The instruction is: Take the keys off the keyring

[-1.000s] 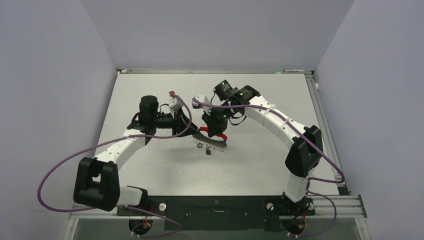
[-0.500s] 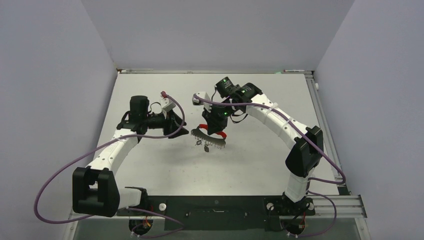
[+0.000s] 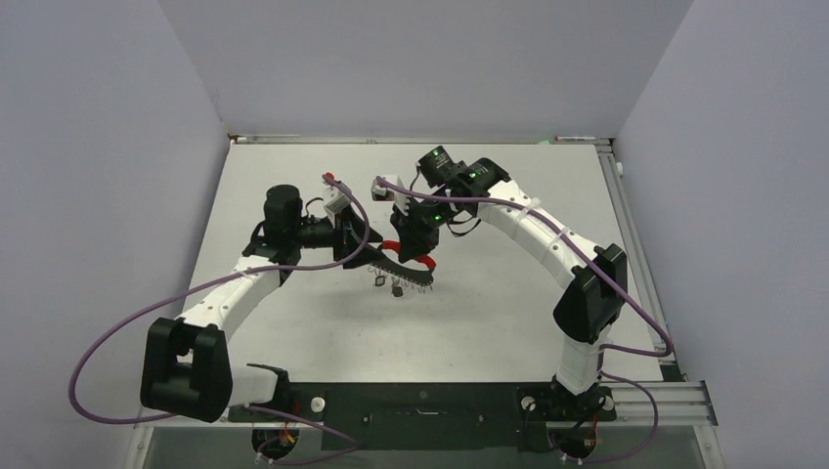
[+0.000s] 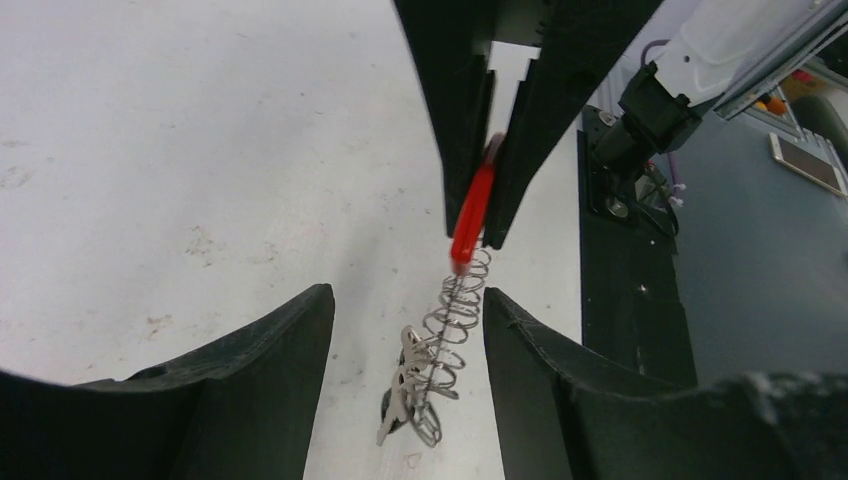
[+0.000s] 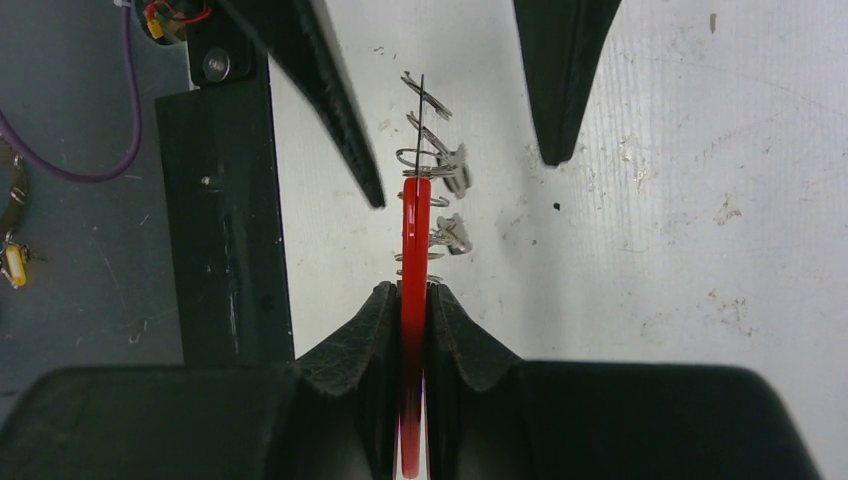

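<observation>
My right gripper (image 3: 418, 256) is shut on the bright red part of the keyring band (image 5: 414, 250) and holds it above the table. Thin silvery wire rings (image 4: 452, 318) hang in a row along the band. The small pale keys (image 4: 405, 385) dangle from the rings, with a dark head just behind them; they also show in the right wrist view (image 5: 452, 170). My left gripper (image 4: 407, 298) is open, its fingers (image 4: 285, 360) on either side of the rings and keys without touching them. In the top view it (image 3: 374, 250) sits just left of the grey band (image 3: 403, 271).
Purple cables (image 3: 127, 322) loop off both arms. A black base plate (image 3: 420, 401) lies at the near table edge, with a rail (image 3: 626, 215) along the right side. Grey walls enclose the white table (image 3: 293, 322).
My left gripper drew back to the left, then came in again to the right and now straddles the rings. My right gripper shifted slightly left with the keyring.
</observation>
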{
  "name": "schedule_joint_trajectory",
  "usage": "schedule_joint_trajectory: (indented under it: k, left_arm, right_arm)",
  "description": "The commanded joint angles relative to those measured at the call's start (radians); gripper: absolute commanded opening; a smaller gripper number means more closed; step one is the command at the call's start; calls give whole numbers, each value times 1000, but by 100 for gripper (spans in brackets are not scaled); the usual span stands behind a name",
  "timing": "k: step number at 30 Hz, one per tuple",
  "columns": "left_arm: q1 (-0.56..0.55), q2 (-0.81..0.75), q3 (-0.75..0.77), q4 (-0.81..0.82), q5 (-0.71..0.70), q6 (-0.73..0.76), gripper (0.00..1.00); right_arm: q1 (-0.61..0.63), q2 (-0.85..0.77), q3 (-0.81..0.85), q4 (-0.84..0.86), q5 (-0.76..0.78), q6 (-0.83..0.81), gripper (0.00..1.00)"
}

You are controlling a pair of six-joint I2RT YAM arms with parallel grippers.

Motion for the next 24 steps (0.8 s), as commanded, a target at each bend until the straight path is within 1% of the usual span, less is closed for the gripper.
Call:
schedule_joint_trajectory:
  k: [1, 5, 9, 11, 13, 15, 16, 17, 18, 20, 22, 24]
  left_arm:
    - [-37, 14, -7, 86, 77, -52, 52]
    - [-43, 17, -17, 76, 99, -51, 43]
    - [-42, 17, -20, 45, 109, -46, 27]
    - [-41, 19, -12, 28, 92, -55, 16]
    - [-34, 24, 1, 35, 66, -97, 2]
    - [-22, 31, 10, 79, 40, -206, 0]
    - [-10, 35, 11, 113, 39, -254, 0]
    - [0, 37, 7, 162, 39, -321, 0]
    - [10, 38, -3, 237, 38, -395, 0]
    - [28, 38, -32, 415, 33, -556, 0]
    - [39, 42, -49, 560, 26, -663, 0]
    - [38, 46, -53, 616, 24, -708, 0]
  right_arm:
    - [9, 17, 62, 2, -49, -19, 5]
    - [3, 21, 76, 4, -61, -26, 6]
    - [-22, 21, 83, 8, -108, -25, 7]
    - [-45, 17, 80, 16, -149, -22, 8]
    - [-72, 10, 66, 37, -181, -9, 10]
    - [-100, -4, 34, 75, -209, 13, 26]
    - [-117, -15, 10, 117, -230, 35, 42]
    - [-136, -27, -22, 164, -252, 65, 54]
    - [-154, -42, -59, 219, -271, 104, 62]
    - [-185, -74, -151, 339, -298, 185, 74]
    - [-199, -111, -236, 473, -299, 268, 81]
    - [-200, -143, -313, 607, -291, 372, 86]
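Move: The keyring's left end, which the half-open left fingers are about to take, lies roughly 2 cm back and 1 cm right of the left hand, about 1 cm below it. From the left hand, the right hand's grip on the red handle is about 4 cm back and 7 cm right; the two keys hang about 7 cm below, roughly 7 cm back and 1 cm right, and 9 cm back and 4 cm right. From the right hand, still pinching the handle, that left end is about 6 cm left, 2 cm ahead and 1 cm lower. The left hand draws back about 2 cm and 1 cm to the right onto the keyring's left end while its half-open fingers shut and pinch it, and then, keeping that pinch, carries it forward some 2.5 cm and up 2 cm with a slight wrist tilt. The right hand first holds the red handle almost still, and once the left fingers have shut it opens wide, lets go of the handle, and swings forward about 4.5 cm while veering off to the right, away from the left hand, rising a little and then sinking back. ##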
